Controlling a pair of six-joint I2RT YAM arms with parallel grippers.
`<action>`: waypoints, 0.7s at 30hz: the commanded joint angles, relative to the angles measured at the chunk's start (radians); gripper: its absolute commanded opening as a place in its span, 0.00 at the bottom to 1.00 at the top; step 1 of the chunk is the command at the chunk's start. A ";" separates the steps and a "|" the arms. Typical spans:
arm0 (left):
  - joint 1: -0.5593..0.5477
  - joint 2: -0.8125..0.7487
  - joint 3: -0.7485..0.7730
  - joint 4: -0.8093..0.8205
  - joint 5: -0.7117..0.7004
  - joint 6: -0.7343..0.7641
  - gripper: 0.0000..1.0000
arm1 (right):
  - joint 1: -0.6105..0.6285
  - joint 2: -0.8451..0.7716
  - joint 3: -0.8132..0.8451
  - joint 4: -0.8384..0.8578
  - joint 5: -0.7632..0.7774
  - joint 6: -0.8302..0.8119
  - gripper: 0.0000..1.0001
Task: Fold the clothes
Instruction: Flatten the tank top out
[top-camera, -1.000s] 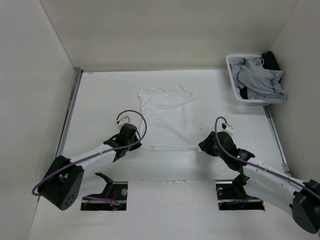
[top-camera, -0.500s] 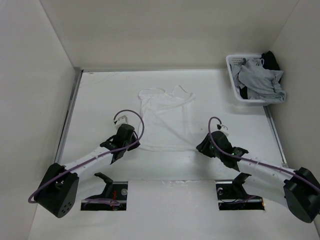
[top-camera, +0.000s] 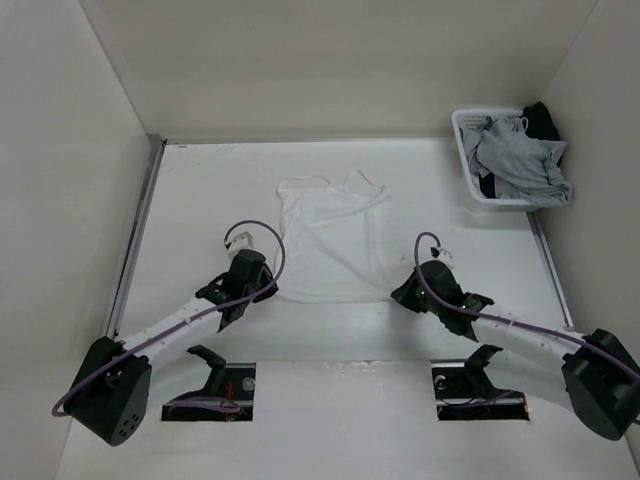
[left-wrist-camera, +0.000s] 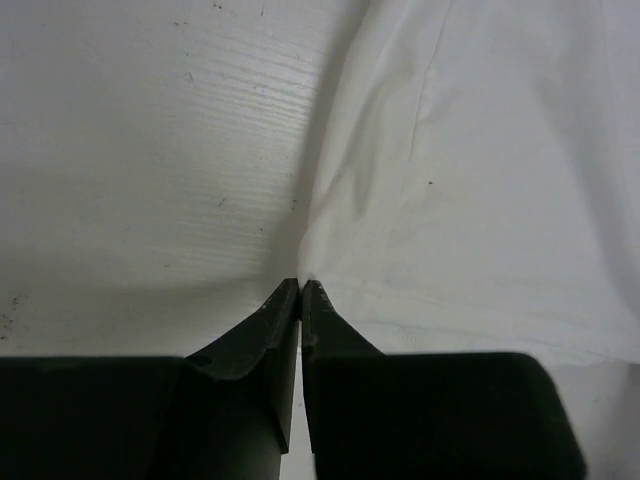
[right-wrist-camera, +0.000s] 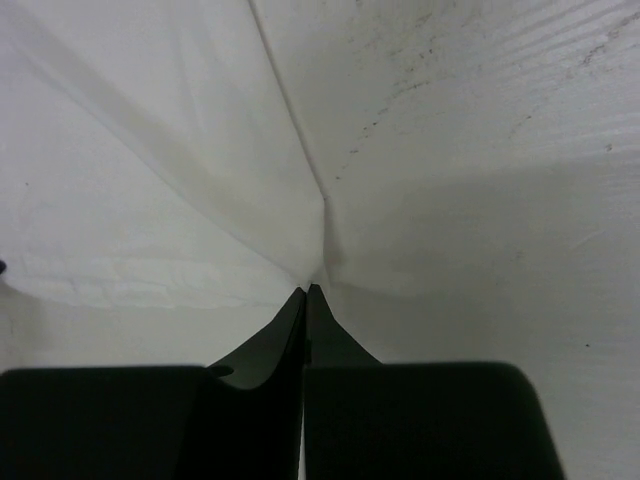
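Observation:
The clothes (top-camera: 330, 235), a white sleeveless top, lie flat in the middle of the table with the straps at the far end. My left gripper (top-camera: 268, 290) sits at the near left hem corner. In the left wrist view its jaws (left-wrist-camera: 301, 283) are shut, with the corner of the top (left-wrist-camera: 470, 180) running into the tips. My right gripper (top-camera: 398, 292) is at the near right hem corner. In the right wrist view it (right-wrist-camera: 307, 289) is shut, and the fabric (right-wrist-camera: 150, 180) puckers into a ridge at its tips.
A white basket (top-camera: 466, 150) stands at the back right, holding a grey garment (top-camera: 520, 160) and a black garment (top-camera: 543, 120). White walls enclose the table on the left, back and right.
My right gripper reached the right hem corner and closed on it. My left gripper closed the last bit on the left corner. The top has stayed flat.

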 joint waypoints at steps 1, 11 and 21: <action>0.006 -0.096 0.028 -0.008 0.002 0.010 0.02 | 0.017 -0.096 0.017 0.028 0.060 -0.002 0.00; -0.018 -0.403 0.547 -0.291 -0.075 0.101 0.00 | 0.164 -0.417 0.592 -0.487 0.302 -0.233 0.00; -0.078 -0.285 1.037 -0.278 -0.098 0.170 0.01 | 0.485 -0.169 1.285 -0.606 0.597 -0.531 0.00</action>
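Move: Both grippers are already shut on the near hem of the tank top, which lies flat on the table, the left hand at its left corner and the right hand at its right. Its middle lies about 12 cm ahead of the left hand and 14 to its right; from the right hand it is some 14 cm ahead and 14 to the left. The white basket stands about 35 cm ahead of the right hand and 30 to its right. Keeping their pinch on the two hem corners, both arms swing straight up together, slowly for the first instant and then very fast, carrying the hem some 49 cm up from the table. On the way the wrists tip the fingers from slanting down to roughly level, about 50 degrees, and in the upper half the hands ease back a few centimetres towards the bases and draw slightly apart, keeping the hem stretched between them. ##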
